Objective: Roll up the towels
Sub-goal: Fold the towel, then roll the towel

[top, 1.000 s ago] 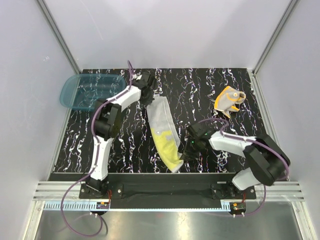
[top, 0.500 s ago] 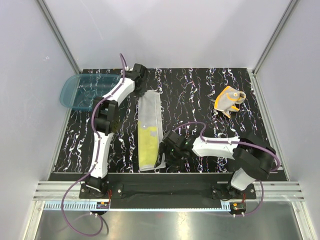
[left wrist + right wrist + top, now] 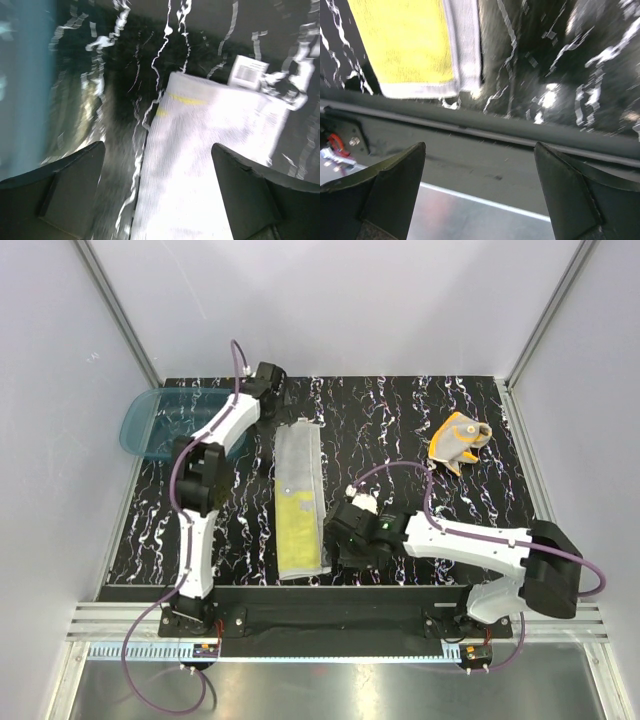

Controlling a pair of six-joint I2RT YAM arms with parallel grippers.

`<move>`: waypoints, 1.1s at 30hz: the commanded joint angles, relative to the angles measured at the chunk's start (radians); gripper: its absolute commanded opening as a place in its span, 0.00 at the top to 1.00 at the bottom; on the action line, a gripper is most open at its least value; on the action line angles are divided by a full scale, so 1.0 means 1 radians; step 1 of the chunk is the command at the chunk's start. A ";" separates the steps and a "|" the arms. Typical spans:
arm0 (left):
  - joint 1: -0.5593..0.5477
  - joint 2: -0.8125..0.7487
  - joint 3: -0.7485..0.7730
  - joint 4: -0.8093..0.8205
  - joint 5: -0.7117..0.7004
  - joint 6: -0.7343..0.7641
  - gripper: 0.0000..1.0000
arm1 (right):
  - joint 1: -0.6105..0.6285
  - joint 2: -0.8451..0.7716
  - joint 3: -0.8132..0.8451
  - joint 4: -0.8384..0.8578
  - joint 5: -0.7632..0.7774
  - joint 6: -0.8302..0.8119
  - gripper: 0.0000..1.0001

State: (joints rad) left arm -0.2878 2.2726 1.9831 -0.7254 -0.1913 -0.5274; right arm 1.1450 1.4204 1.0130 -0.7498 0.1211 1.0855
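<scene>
The pale yellow towel (image 3: 299, 502) lies flat as a long strip running away from me, grey-beige at the far half and yellow at the near half. My left gripper (image 3: 271, 397) hovers open just beyond its far end; in the left wrist view that grey-white end (image 3: 200, 150) with its label (image 3: 247, 74) lies between and ahead of the open fingers (image 3: 75, 185). My right gripper (image 3: 345, 555) stands open beside the towel's near right corner (image 3: 405, 45), holding nothing. The orange towel (image 3: 458, 440) lies crumpled at the back right.
A translucent teal basin (image 3: 170, 425) stands at the back left, close to the left arm, and its blurred wall (image 3: 20, 75) shows in the left wrist view. The table's front edge and metal rail (image 3: 485, 200) lie under the right gripper.
Both grippers have opened and let go of the yellow towel. It swung from a slant into a straight flat strip. The left gripper drew back-left, the right one moved left.
</scene>
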 commanded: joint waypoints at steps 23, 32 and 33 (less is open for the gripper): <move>-0.263 -1.294 -1.544 0.595 0.309 -0.238 0.37 | -0.191 0.136 -0.341 0.794 -0.334 -0.073 0.29; -0.309 -1.274 -1.630 0.632 0.320 -0.278 0.53 | -0.188 0.161 -0.410 0.903 -0.374 -0.004 0.34; -0.316 -1.280 -1.642 0.633 0.316 -0.283 0.55 | -0.182 0.160 -0.416 0.908 -0.379 0.004 0.35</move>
State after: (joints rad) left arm -0.5892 0.9970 0.3656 -0.1574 0.1093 -0.7856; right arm 0.9527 1.5600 0.6277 0.1184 -0.2356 1.0531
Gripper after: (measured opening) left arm 0.467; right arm 0.657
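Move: The near end of the yellow-and-grey towel lies about 38 cm back and 8 cm right of the left hand, 6 cm below it. The towel's far end is about 2 cm ahead and 6 cm right of that hand, also 6 cm below, and the plastic bin is level with it, some 24 cm left. From the right hand, the near end is about 9 cm left, 1 cm ahead and 8 cm down. Left hand arcs some 33 cm back to the towel's near end, right sinks 6 cm leftwards, both part-closing. ##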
